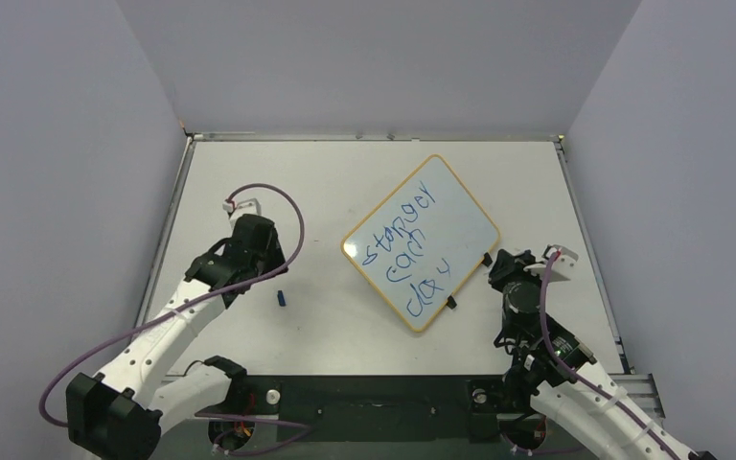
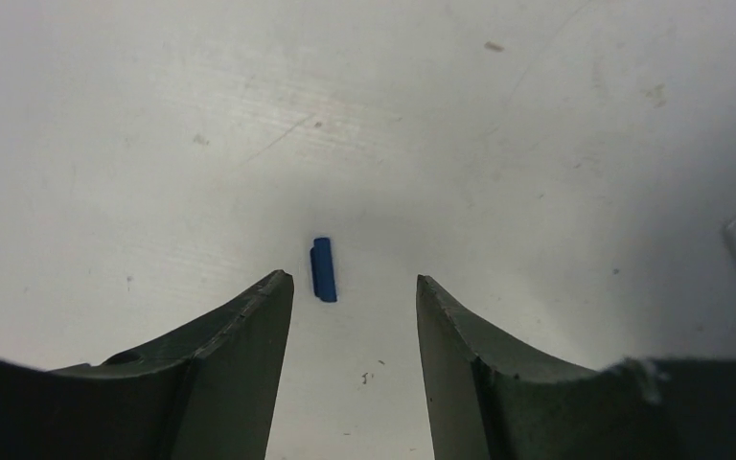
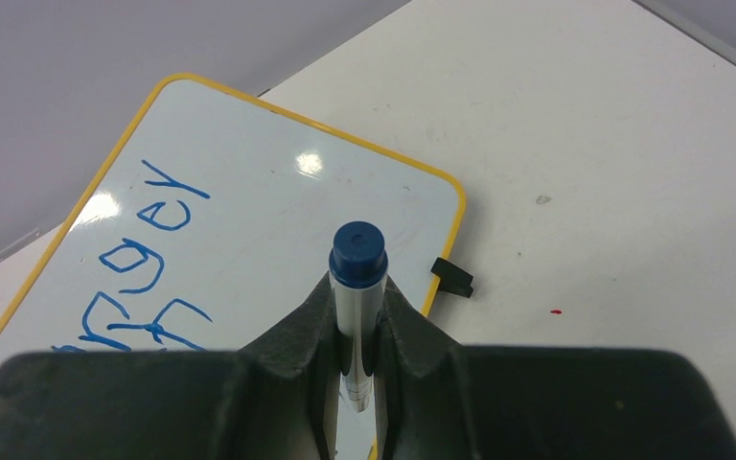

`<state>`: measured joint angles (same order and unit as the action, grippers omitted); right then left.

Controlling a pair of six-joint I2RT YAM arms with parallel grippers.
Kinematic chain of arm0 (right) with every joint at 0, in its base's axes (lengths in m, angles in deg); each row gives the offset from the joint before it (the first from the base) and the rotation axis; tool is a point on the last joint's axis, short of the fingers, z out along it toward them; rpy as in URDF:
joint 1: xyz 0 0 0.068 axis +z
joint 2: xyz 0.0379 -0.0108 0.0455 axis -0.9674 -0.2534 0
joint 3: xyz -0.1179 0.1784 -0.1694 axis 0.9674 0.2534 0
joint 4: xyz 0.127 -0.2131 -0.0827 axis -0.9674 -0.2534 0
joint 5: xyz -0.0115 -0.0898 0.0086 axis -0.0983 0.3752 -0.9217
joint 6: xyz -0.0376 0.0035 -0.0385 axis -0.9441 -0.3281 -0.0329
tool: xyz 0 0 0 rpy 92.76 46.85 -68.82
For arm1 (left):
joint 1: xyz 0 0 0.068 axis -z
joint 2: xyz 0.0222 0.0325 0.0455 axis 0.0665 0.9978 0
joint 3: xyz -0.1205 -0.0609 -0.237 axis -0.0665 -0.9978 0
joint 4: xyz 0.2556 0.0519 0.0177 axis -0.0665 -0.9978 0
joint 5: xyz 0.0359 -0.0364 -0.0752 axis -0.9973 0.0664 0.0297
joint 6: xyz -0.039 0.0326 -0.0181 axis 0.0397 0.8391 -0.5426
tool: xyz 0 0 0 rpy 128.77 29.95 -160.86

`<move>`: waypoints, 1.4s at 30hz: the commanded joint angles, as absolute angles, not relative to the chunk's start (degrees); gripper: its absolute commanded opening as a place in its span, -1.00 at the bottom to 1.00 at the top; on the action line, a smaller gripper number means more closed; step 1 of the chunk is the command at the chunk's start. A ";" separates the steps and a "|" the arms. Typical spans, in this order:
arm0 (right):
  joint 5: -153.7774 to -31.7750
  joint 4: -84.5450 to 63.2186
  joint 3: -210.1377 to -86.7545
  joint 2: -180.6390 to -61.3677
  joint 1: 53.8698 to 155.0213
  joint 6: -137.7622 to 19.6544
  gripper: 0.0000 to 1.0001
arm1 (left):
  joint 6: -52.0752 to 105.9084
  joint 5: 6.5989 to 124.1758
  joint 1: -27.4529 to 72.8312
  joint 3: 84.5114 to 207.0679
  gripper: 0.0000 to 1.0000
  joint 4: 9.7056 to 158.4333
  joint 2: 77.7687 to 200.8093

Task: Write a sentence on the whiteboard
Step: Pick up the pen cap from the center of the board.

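Note:
The whiteboard [image 1: 422, 244] lies tilted at centre right of the table, with a yellow frame and black feet. The sentence [image 1: 412, 254] fills it in three lines of blue handwriting; its top words [image 3: 139, 254] show in the right wrist view. My right gripper [image 1: 500, 270] hovers at the board's near right edge, shut [image 3: 358, 287] on a silver marker [image 3: 357, 307] whose blue end [image 3: 357, 254] sticks out past the fingertips. My left gripper [image 1: 264, 278] is open [image 2: 355, 283] over the table, empty. A small blue cap [image 2: 323, 269] lies flat just ahead of its left fingertip.
One black foot [image 3: 452, 278] juts from the board's edge beside the marker. The blue cap [image 1: 282, 299] lies on the table left of the board. Grey walls close in the table on three sides.

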<state>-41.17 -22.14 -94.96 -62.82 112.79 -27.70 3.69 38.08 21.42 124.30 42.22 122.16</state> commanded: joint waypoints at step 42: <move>-41.91 -24.73 -96.06 -59.36 112.65 -26.88 -1.00 | -3.74 43.86 21.06 106.09 -0.91 59.82 138.08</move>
<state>-42.96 -24.46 -94.99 -60.15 112.79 -27.43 -4.38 40.85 21.20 105.19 56.86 135.06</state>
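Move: The blue pen cap lies on the table about 3 cm back from the open left gripper, level with it sideways and some 15 cm below. The whiteboard's middle is roughly 10 cm ahead of the left hand, 32 cm to its right and 16 cm down. From the right hand, the cap is about 46 cm to the left, 2 cm back and 18 cm down. Onto the pen cap comes the left hand, dropping about 15 cm, fast at first and drawing back some 5 cm, then slower and straight down, while the fingers tip about 15 degrees steeper. Close over the table the half-open fingers shut on the cap's sides, so that the tips pinch its near half; the hand doesn't lift. ##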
